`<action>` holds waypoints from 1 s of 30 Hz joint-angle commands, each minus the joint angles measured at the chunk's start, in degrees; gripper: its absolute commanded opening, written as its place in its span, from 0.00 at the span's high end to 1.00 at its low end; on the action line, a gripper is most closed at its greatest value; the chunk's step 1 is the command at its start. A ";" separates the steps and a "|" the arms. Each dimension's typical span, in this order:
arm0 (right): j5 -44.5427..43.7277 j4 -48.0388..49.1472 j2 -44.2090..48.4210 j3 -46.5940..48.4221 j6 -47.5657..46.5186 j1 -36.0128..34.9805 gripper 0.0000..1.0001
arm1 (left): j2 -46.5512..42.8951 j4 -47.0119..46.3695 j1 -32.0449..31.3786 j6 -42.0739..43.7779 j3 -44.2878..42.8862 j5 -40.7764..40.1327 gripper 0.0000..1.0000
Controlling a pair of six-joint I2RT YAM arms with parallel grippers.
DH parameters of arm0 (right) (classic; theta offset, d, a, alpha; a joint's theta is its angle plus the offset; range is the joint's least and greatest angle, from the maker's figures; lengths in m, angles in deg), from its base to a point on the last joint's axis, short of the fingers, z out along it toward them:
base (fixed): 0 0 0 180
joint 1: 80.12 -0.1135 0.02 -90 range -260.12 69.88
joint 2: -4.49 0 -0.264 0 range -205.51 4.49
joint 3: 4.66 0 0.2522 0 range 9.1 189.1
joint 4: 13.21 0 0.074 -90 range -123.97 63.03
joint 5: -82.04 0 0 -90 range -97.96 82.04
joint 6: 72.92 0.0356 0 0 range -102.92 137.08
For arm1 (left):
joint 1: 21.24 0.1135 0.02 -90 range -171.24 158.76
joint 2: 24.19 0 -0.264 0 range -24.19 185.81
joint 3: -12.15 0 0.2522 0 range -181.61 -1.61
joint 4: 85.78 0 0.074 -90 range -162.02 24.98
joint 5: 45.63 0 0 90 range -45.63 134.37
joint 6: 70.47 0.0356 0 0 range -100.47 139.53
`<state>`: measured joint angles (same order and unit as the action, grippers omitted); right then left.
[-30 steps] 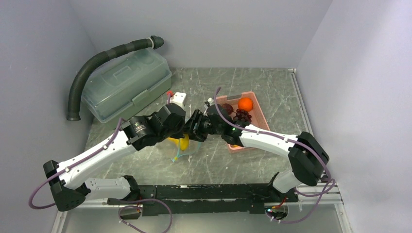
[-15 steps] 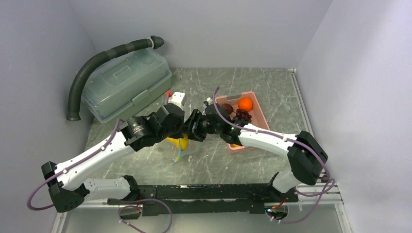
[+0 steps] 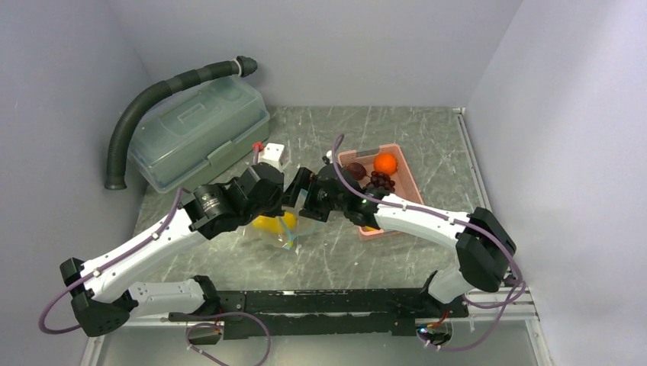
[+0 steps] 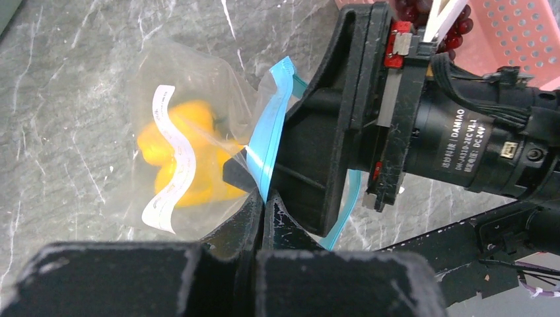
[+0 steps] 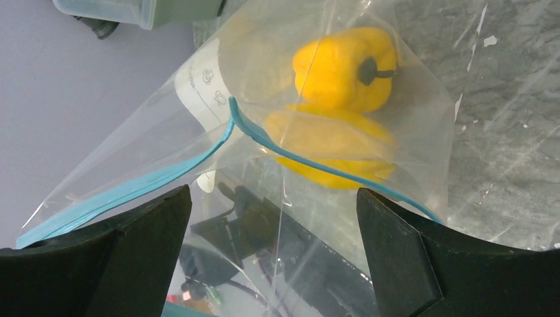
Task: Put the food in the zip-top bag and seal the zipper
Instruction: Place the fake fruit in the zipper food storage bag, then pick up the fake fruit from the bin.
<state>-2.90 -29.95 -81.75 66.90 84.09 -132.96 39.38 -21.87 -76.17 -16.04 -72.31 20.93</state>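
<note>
The clear zip-top bag (image 3: pixel 268 229) hangs mid-table with yellow food (image 4: pixel 177 153) inside; two yellow pieces (image 5: pixel 343 66) show through the plastic. My left gripper (image 4: pixel 263 198) is shut on the teal zipper (image 4: pixel 274 119) at the bag's mouth edge. Facing the bag's mouth, my right gripper (image 5: pixel 272 195) stands wide open, with only bag film and the zipper (image 5: pixel 310 162) across its gap. Both grippers meet above the bag (image 3: pixel 297 202). An orange (image 3: pixel 385 162), a grape bunch (image 3: pixel 380 181) and a dark round fruit (image 3: pixel 357 169) lie in the pink basket (image 3: pixel 410 183).
A green-grey lidded box (image 3: pixel 200 130) with a black ribbed hose (image 3: pixel 152 99) over it stands at the back left. A small white block (image 3: pixel 273 152) sits behind the left wrist. Grey walls close in on three sides.
The right gripper's jaws have opened wide. The left arm has barely moved, and the bag with the yellow pieces still hangs in about the same spot.
</note>
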 commanded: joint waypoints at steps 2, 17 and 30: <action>-2.98 0.44 4.71 1.74 -0.97 -0.03 0.00 | -1.47 1.41 -0.35 0.08 -1.47 -0.99 1.00; -10.41 -15.46 15.84 4.08 -15.00 -0.03 0.01 | -1.09 2.91 -0.35 0.28 -1.64 -3.97 1.00; -30.66 -31.40 22.34 8.25 -28.11 2.80 0.04 | -0.87 2.44 -0.29 1.15 -1.75 -3.75 1.00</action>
<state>-25.76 -55.83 -59.83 71.60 62.27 -131.23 39.27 -18.81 -76.24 -15.80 -72.31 18.42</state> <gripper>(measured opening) 0.963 0.022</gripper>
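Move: The lemon, the nearest fruit left in the basket, lies about 24 cm to the right of the right hand, roughly level with it front to back and some 13 cm lower; the grapes are about 12 cm beyond the lemon, the orange about 17 cm beyond. The yellow pepper, already in the bag, sits about 6 cm left of the right hand, 2 cm back and 12 cm below. From the left hand the lemon is around 28 cm right, 3 cm ahead. The bag stays pinched by its zipper edge in the left hand, which eases barely 1.5 cm left, while the right hand's wide-open fingers come free of its mouth. The right hand first rises, then sweeps right towards the basket, some 13 cm right and 8 cm up in all and speeding up, its wrist swinging about 30 degrees so the fingers point more forward. ##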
